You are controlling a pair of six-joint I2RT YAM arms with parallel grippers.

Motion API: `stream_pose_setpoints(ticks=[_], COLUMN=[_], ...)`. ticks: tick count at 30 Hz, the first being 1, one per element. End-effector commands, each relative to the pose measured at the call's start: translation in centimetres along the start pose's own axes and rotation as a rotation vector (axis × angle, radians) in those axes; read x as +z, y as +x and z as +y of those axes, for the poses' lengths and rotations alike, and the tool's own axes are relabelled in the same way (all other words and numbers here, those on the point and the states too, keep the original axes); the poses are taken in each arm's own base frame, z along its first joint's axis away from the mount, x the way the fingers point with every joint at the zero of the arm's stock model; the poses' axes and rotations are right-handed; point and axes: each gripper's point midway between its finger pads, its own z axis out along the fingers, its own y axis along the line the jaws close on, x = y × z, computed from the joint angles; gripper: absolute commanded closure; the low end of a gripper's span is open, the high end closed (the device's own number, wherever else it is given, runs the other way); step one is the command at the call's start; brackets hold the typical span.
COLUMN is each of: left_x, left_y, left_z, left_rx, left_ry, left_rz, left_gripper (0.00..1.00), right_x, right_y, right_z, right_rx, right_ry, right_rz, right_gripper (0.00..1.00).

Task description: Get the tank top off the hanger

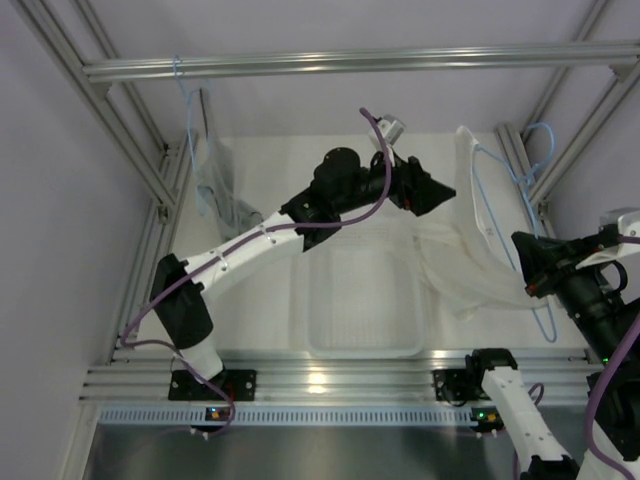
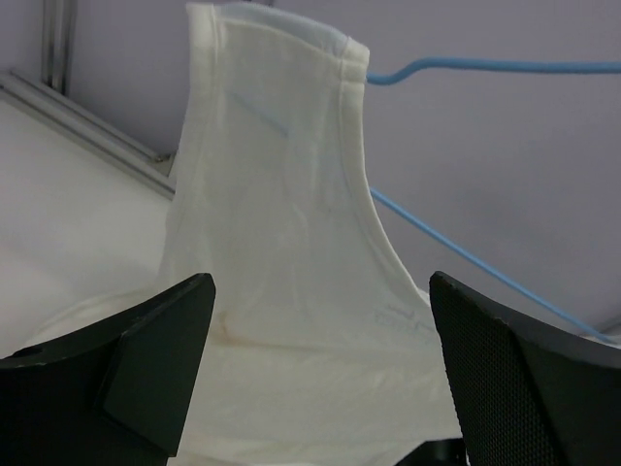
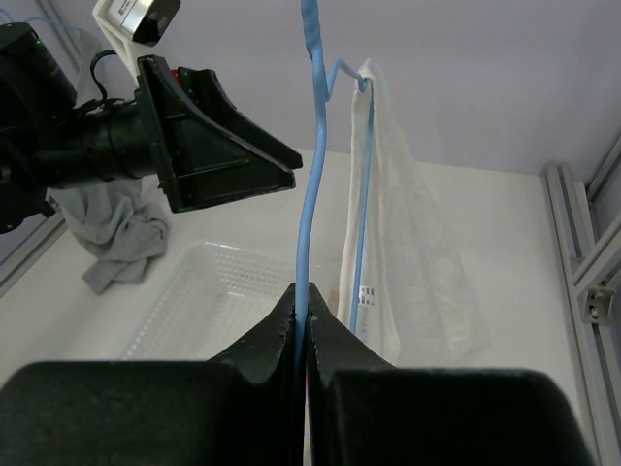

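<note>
The white tank top (image 1: 470,250) hangs by a strap from a blue wire hanger (image 1: 497,210) at the right, its lower part draped toward the table. My right gripper (image 1: 530,280) is shut on the hanger's wire (image 3: 309,194), which passes between the pinched jaws (image 3: 303,309). My left gripper (image 1: 447,190) is open just left of the garment. In the left wrist view the tank top's strap (image 2: 281,194) rises ahead between the spread fingers (image 2: 155,359), with nothing gripped. The strap loops over the hanger (image 2: 485,66) there.
A white perforated basket (image 1: 365,340) sits on the table in the middle, below the left arm. A grey garment (image 1: 215,185) hangs from a second blue hanger (image 1: 183,85) on the rail at the back left. Aluminium frame posts (image 1: 560,130) stand close on the right.
</note>
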Motion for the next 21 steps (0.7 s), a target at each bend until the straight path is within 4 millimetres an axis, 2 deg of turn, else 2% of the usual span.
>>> stream_pose_setpoints(ticks=[1,3,5,6,8,9,11,14,16,21], left_x=[1.2,1.8,2.3,2.9,3.6,4.2,4.9,5.3,5.5,5.9], left_y=[-6.0,-5.7,-5.8,-5.1,-5.7,-5.0,-4.8,-4.5,-4.3,-4.7], left_z=[-2.8,-3.0,-3.9,-3.5,-3.8,-3.3,-3.1,-3.6,-3.9,-3.1], left_rx=[0.092,0.106,0.127,0.154,0.191,0.195,0.2,0.218,0.231,0.264], left_ry=[0.084,0.111,0.145,0.136,0.127,0.119,0.118,0.121,0.11,0.038], left_rz=[-0.206,-0.209,-0.214,-0.203,-0.22,-0.203,-0.199,-0.197,-0.203,-0.23], left_gripper=[0.04,0.06,0.07,0.07,0.08,0.12,0.13,0.16,0.27,0.31], right_x=[-0.9,-0.8,-0.8,-0.8,-0.9,-1.0,-1.2,-1.1,-1.1,-1.8], right_y=[-1.9,-1.8,-1.9,-1.9,-2.0,-2.0,-2.2,-2.1,-2.2,-2.9], right_z=[0.8,0.8,0.9,0.9,1.2,1.4,1.4,1.3,1.4,2.2], right_rx=[0.0,0.002,0.005,0.007,0.01,0.012,0.012,0.013,0.013,0.014], right_ry=[-0.015,-0.018,-0.021,-0.023,-0.037,-0.046,-0.044,-0.039,-0.042,-0.076], right_rz=[-0.065,-0.06,-0.063,-0.063,-0.064,-0.064,-0.069,-0.066,-0.066,-0.088], right_gripper=[1.0,1.0,1.0,1.0,1.0,1.0,1.0,1.0,1.0,1.0])
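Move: The tank top's strap on the hanger's end lies about 8 cm to the left hand's right, 5 cm ahead and roughly 4 cm above it. From that hand the hanger's neck is some 15 cm right and 2 cm ahead, a touch higher; the white basket sits 12 cm left, level fore and aft, about 35 cm below. From the right hand, the strap is about 20 cm ahead and 4 cm left, near the same height. Reaching to its right for the strap, the left hand travels about 6 cm and climbs some 3 cm, first quickly, then easing, while it rolls roughly 10 to 15 degrees clockwise as seen from behind the hand. Its fingers narrow from wide open to about two thirds, still pointing at the cloth. The right hand keeps the hanger clamped and nearly still. ##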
